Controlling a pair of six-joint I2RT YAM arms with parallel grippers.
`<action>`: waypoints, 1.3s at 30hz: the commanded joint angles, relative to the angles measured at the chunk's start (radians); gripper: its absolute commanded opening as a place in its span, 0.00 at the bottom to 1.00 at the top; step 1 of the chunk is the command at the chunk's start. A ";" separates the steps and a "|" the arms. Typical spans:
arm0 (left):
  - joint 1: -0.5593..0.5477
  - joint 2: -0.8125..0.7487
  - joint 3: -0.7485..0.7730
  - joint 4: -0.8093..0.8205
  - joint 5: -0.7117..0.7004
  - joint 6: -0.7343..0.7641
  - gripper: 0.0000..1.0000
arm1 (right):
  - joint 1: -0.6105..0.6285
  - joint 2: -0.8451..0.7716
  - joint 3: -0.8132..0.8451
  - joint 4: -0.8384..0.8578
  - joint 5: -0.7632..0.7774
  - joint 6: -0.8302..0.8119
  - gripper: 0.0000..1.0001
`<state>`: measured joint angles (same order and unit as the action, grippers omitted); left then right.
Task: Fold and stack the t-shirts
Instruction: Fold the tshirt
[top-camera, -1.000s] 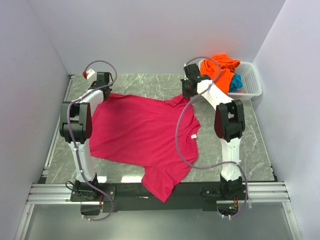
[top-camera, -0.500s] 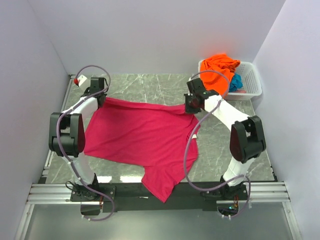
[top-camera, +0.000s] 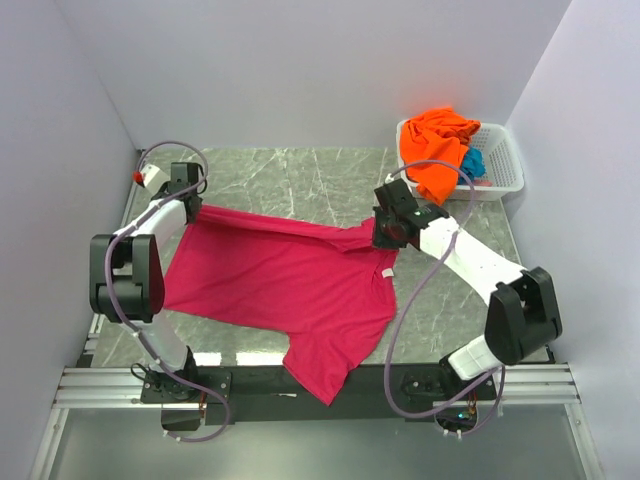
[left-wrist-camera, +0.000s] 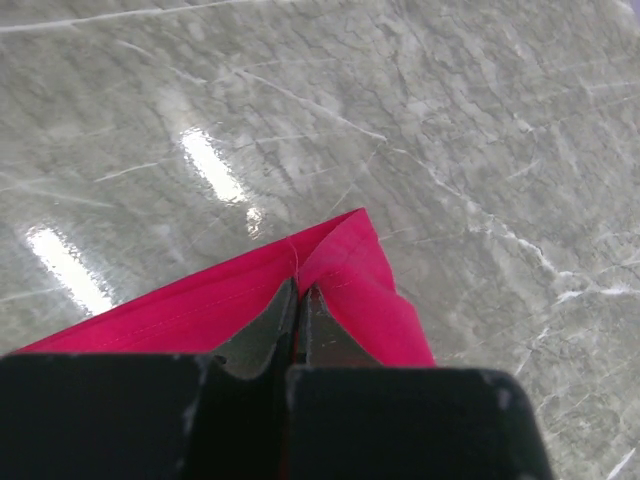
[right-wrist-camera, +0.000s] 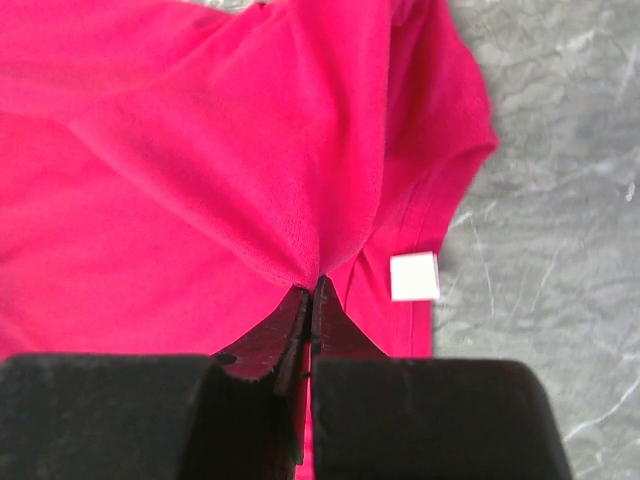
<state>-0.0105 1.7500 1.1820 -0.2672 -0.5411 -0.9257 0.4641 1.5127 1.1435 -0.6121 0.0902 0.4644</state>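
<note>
The magenta-pink t-shirt (top-camera: 280, 285) lies spread on the marble table, one sleeve hanging over the near edge. My left gripper (top-camera: 192, 208) is shut on its far left hem corner (left-wrist-camera: 330, 250). My right gripper (top-camera: 381, 237) is shut on a pinch of the shirt's far right edge (right-wrist-camera: 300, 200), above its neck with the white label (right-wrist-camera: 414, 276). The far edge is stretched between the two grippers. The orange t-shirt (top-camera: 438, 140) and the teal-blue t-shirt (top-camera: 472, 163) lie bunched in the white basket (top-camera: 500, 178).
The basket stands at the table's far right corner, close behind my right arm. Bare grey marble (top-camera: 300, 175) shows beyond the pink shirt and to the right of it (top-camera: 450, 300). Walls close in on the left, back and right.
Both grippers have drawn the shirt's far edge a little toward the near side, lifting it slightly. The left gripper moved outward to the left; the right arm swung out to the right.
</note>
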 joint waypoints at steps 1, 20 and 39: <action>0.004 -0.060 0.021 -0.032 -0.034 -0.016 0.01 | 0.031 -0.080 -0.021 -0.003 0.048 0.054 0.00; 0.004 -0.106 -0.054 -0.113 0.018 -0.035 0.01 | 0.301 -0.319 -0.362 0.156 0.096 0.517 0.11; 0.047 -0.153 -0.056 -0.222 -0.002 -0.091 0.67 | 0.351 -0.296 -0.295 0.146 0.098 0.419 0.68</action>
<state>0.0216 1.6592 1.1183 -0.4751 -0.5457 -0.9897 0.8120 1.2083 0.7715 -0.4236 0.1078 0.9184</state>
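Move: Some 12 cm back from the right hand, 5 cm to its left and 4 cm below lies the spot on the shirt's body where its held far edge is to go. The white label is about 4 cm back and 4 cm right of that hand, the draped orange t-shirt 23 cm ahead and 14 cm right. For the left hand's held corner the spot is roughly 5 cm straight back, 1 cm lower; the shirt's near left corner is 25 cm back and 6 cm left. Carrying its pinched part of the far edge back over the shirt, the right hand travels about 12 cm towards the robot, veers 7 cm left, sinks onto the body, then opens while rising some 3 cm, its wrist rolling nearly 20 degrees, left side up. The left hand draws its corner back about 6 cm, lifting 2 cm before lowering, tips slightly down, and opens at the end. ##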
